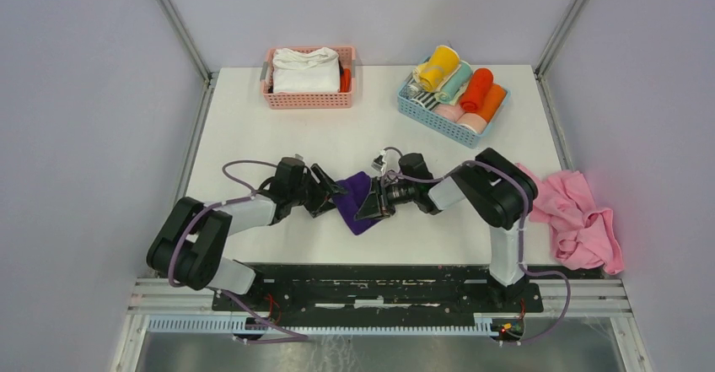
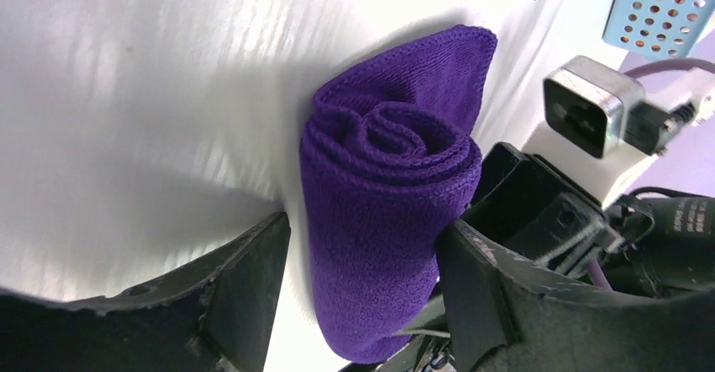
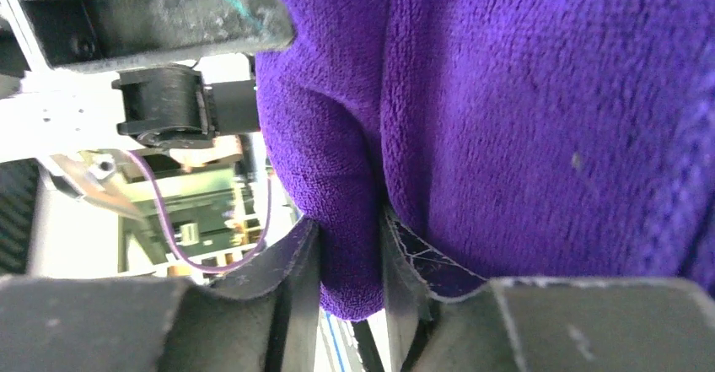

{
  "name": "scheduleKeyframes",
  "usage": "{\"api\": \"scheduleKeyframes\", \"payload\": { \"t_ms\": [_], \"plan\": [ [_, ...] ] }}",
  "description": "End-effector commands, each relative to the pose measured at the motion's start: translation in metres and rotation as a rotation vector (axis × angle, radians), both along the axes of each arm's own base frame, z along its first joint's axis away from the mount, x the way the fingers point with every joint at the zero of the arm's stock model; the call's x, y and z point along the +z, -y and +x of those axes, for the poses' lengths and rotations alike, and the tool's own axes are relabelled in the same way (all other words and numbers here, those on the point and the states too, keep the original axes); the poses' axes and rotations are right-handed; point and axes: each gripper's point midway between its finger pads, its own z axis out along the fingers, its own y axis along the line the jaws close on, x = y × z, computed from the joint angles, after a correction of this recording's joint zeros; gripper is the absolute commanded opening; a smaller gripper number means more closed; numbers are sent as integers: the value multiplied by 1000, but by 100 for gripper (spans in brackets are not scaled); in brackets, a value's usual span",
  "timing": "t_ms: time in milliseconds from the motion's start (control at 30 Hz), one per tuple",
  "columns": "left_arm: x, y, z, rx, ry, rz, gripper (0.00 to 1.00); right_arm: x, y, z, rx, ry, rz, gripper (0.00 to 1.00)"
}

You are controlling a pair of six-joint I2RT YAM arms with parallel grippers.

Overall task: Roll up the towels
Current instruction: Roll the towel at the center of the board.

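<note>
The dark purple towel point(image 1: 358, 202) lies rolled near the table's front middle, between both grippers. In the left wrist view its spiral end point(image 2: 388, 144) faces the camera. My left gripper point(image 2: 361, 250) straddles the roll with its jaws wide: the right finger point(image 2: 472, 279) touches the cloth, while the left finger point(image 2: 253, 279) stands a little off it. My right gripper point(image 3: 348, 237) pinches a fold of the purple towel point(image 3: 523, 119) from the other side. A yellow rolled towel point(image 1: 440, 67) sits in the blue basket.
A pink basket point(image 1: 309, 100) with white cloths stands at the back left. A blue basket point(image 1: 455, 127) with several coloured rolls is at the back right. A pale pink cloth point(image 1: 577, 216) lies heaped at the table's right edge.
</note>
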Motion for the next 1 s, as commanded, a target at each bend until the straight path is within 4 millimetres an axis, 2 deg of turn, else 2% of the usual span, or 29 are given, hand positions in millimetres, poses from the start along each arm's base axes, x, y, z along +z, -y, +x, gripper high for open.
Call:
{"api": "scheduleKeyframes", "payload": {
  "t_ms": [0, 100, 200, 367, 500, 567, 667, 967],
  "plan": [
    [-29, -11, -5, 5, -52, 86, 70, -22, 30, -4, -23, 95, -253, 41],
    [-40, -14, -11, 18, -82, 125, 69, -7, 49, 1, -41, 237, -414, 49],
    [-48, -16, -14, 24, -105, 156, 68, 16, 60, 6, -59, 428, -568, 55],
    [-60, -18, -18, 29, -146, 203, 68, 64, 60, 16, -119, 794, -789, 61],
    [-67, -20, -22, 31, -171, 224, 68, 80, 42, 13, -92, 992, -868, 64],
    [-68, -21, -23, 34, -176, 232, 69, 81, 29, 9, -55, 1068, -895, 64],
    [-70, -22, -22, 35, -183, 241, 69, 73, 14, 7, 4, 1144, -948, 65],
    [-69, -19, -21, 8, -176, 257, 74, 32, 12, 21, 69, 1207, -1115, 66]
  ]
}}
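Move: The purple towel's roll lies between the hands. Its middle is about 4 cm right and 2 cm back of the left hand, whose open fingers straddle its far-left end, and about 2 cm left and 1 cm ahead of the right hand, which still pinches the cloth, all at roughly one height. The unrolled flap is about 8 cm straight ahead of the right hand; the blue basket is some 26 cm ahead and 22 cm right of it. The right fingers let go of the purple towel, open wide and lift some 7 cm. The wrist swings them from pointing left to pointing forward and down, then the hand sinks about 5 cm to straddle the nearer part of the roll. Meanwhile the left hand, still open around the far-left end, eases about 2.5 cm forward and as far right, pushing the roll along. ##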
